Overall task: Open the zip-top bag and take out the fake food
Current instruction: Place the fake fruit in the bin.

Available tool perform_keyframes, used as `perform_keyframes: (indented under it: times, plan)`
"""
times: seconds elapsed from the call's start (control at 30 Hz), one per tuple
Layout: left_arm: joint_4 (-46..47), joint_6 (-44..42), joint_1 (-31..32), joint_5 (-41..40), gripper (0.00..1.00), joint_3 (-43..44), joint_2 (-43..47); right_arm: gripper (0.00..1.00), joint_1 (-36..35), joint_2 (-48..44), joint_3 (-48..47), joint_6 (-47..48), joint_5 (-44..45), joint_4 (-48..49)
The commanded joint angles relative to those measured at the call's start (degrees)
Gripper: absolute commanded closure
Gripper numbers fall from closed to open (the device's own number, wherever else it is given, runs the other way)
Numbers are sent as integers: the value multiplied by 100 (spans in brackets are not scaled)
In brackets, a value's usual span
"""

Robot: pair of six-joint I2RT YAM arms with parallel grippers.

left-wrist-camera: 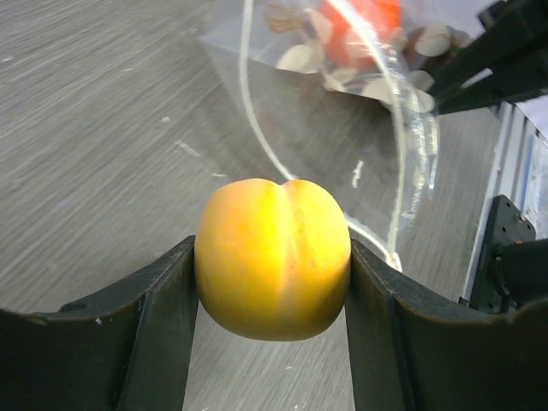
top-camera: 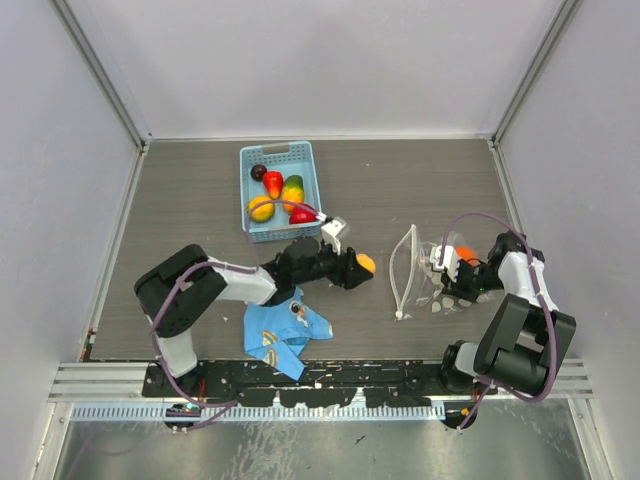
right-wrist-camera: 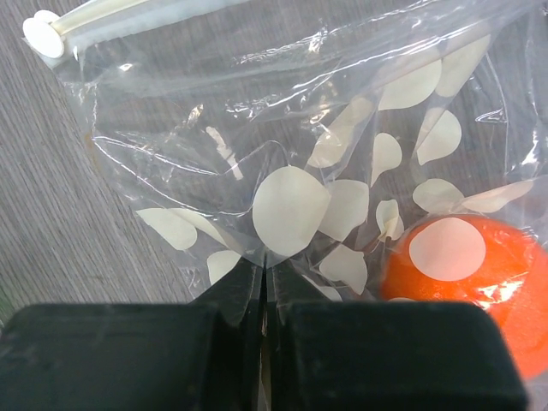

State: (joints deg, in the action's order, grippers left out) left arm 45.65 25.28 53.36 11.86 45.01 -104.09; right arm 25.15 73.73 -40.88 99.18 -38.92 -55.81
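A yellow-orange fake fruit sits pinched between the two fingers of my left gripper, held above the table just left of the zip-top bag. The bag is clear with white dots. Its white zip strip gapes open toward the left gripper. An orange fake fruit lies inside the bag at its right end. My right gripper is shut on a fold of the bag's film next to that orange fruit. Several other pieces of fake food lie in the blue basket.
The light blue slotted basket stands at the back, left of centre. A blue cartoon-print cloth lies crumpled near the front edge, under the left arm. Grey walls close off the table on three sides.
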Motion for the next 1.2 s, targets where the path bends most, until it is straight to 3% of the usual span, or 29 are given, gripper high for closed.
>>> perform_keyframes:
  times: [0.0,0.3,0.8,1.17]
  plan:
    - [-934,254,-338,99,87,319,507,90,56,-194,-85,-63,-228,72]
    - [-2394,4,-735,-13,86,931,955,80,96,-266,-34,-143,-280,162]
    - [-3380,-98,-1813,-271,86,1695,1251,59,154,-547,-40,-411,-572,213]
    - [-4873,-153,-2379,-1063,86,3174,435,48,156,-1031,-980,-1339,-1429,-316]
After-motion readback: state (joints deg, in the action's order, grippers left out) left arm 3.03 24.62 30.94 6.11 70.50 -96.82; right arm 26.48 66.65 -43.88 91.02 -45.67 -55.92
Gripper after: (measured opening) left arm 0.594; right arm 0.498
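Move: The bin that the yellow fruit in the left hand is bound for has its middle about 18 cm ahead and 20 cm left of that hand, some 6 cm below. In its near right corner the red apple lies about 12 cm ahead and 14 cm left; the bag's zip mouth is some 11 cm right and 2 cm back. From the right hand, pinching the bag, the orange fruit inside lies about 7 cm ahead and 4 cm right, just below, and the zip mouth 12 cm left and 4 cm ahead. The yellow fruit, still held between the left fingers, is carried forward and left to the bin's right side, about 20 cm over the table, rising some 9 cm, with the hand turning nearly 30 degrees counter-clockwise. Meanwhile the bag's film is let go as the right fingers open to about half, then that hand lifts nearly 5 cm, easing slightly forward. ##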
